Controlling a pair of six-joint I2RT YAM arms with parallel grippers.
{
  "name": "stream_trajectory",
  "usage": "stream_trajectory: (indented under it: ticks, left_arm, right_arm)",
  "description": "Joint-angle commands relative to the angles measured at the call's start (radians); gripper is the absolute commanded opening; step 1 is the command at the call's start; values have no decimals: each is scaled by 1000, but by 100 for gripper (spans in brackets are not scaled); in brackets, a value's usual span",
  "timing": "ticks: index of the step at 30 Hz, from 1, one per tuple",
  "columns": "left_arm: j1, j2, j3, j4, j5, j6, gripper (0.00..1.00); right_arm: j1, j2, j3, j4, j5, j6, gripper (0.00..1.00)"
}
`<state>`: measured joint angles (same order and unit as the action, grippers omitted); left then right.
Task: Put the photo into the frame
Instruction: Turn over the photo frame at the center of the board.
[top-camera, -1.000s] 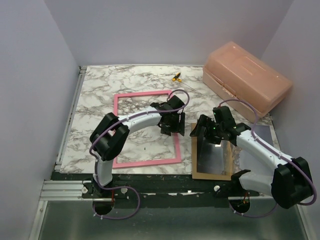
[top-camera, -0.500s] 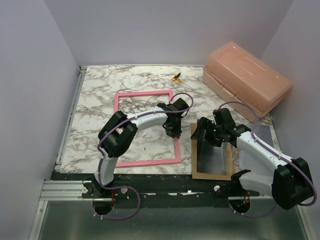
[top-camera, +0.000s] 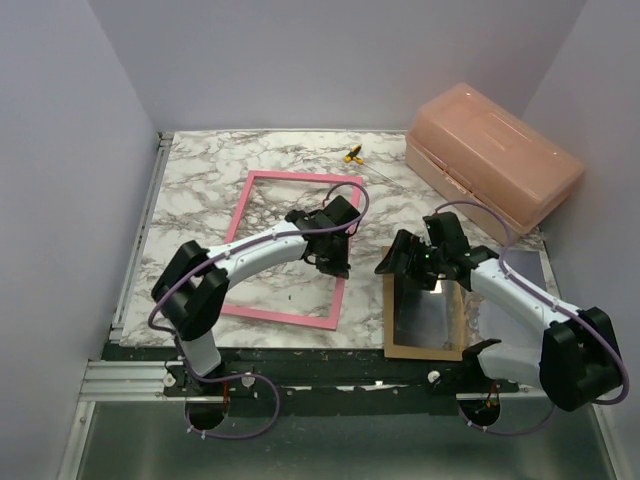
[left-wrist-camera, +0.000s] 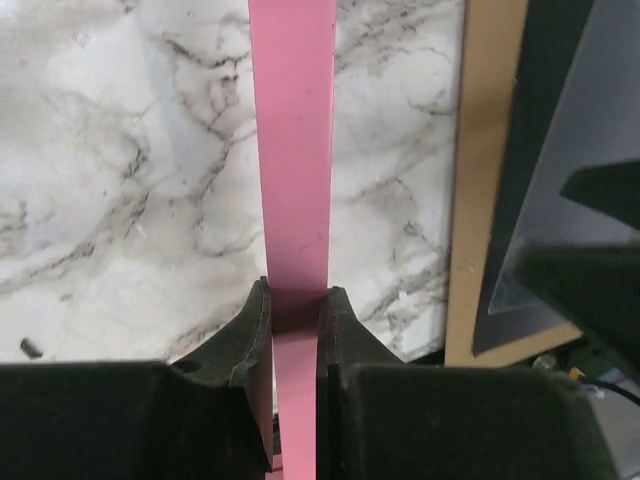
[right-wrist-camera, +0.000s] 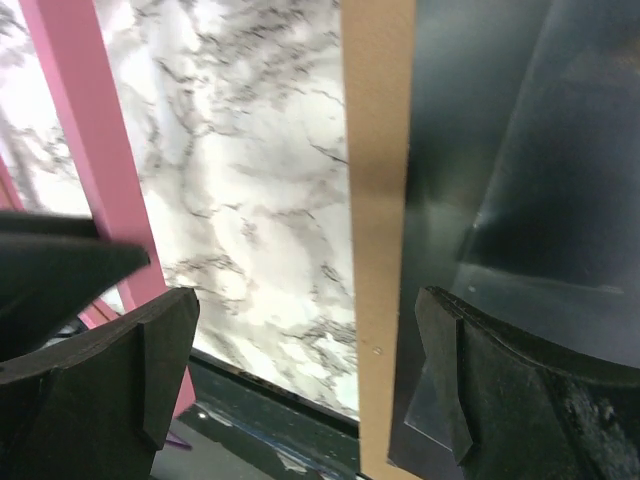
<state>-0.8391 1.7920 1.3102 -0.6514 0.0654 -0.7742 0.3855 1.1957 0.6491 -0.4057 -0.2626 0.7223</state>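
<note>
The pink frame (top-camera: 236, 243) is held skewed just above the marble tabletop, front side up. My left gripper (top-camera: 335, 262) is shut on its right rail. In the left wrist view both fingers clamp the pink rail (left-wrist-camera: 293, 150) at the left gripper (left-wrist-camera: 296, 295). My right gripper (top-camera: 407, 265) hangs open over the far left corner of a brown backing board (top-camera: 425, 350). A dark glossy sheet (top-camera: 425, 315) lies on the board. The right gripper (right-wrist-camera: 305, 320) straddles the board's edge (right-wrist-camera: 378, 200) and touches nothing. No photo image can be made out on the sheet (right-wrist-camera: 480, 150).
A salmon plastic box (top-camera: 495, 160) stands at the far right. A small yellow object (top-camera: 352, 154) lies near the back edge. The black table edge (top-camera: 300, 365) runs in front of the frame and board. Walls close in on the left, back and right.
My left gripper has shut on the frame's right rail and the frame has swung, its near end shifting left. The right arm has barely moved.
</note>
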Motion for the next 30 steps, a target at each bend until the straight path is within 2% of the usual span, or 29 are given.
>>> stream_trajectory:
  ticks: [1,8,12,19,23,26,30]
  left_arm:
    - [-6,-177,-78,11,-7,-15,0]
    - [-23,-334,-180,27,77,-17,0]
    - [-53,-396,-200,10,73,-14,0]
    - [-95,-479,-225,-2,88,-19,0]
    - [-126,-497,-229,-17,94,-12,0]
    - [-147,-509,-228,-36,90,-5,0]
    - [-158,-526,-233,-65,65,-5,0]
  right_arm:
    - [-24,40,68,107,-117,46,100]
    - [-42,118,96,339,-284,131,100]
    - [-43,185,97,503,-385,217,100]
    - [-45,285,112,666,-440,308,99]
    - [-43,325,122,765,-486,360,94]
    - [-44,341,117,828,-515,401,76]
    - [-44,325,101,851,-529,425,41]
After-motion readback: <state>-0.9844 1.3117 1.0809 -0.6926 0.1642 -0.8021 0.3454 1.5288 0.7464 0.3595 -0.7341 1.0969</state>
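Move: The left hand already pinches the photo frame's right bar; the frame's middle is about 12 cm to that hand's left, 4 cm ahead and slightly below. The bar's far stretch, which the open right gripper goes for, lies some 7 cm ahead and 8 cm left of the right hand, about level; from the left hand it is 10 cm ahead and 2 cm right. The wooden backing's middle is 12 cm back, 8 cm right and 5 cm below the right hand. Keep the left gripper pinched on the pink bar and carry it about 10 cm back and some 8 cm up, tilting the fingers slightly outward to the right. Meanwhile bring the open right gripper left, forward and up to the bar's far stretch, swinging its fingers leftward by about 35 degrees, then half close them around the bar. ##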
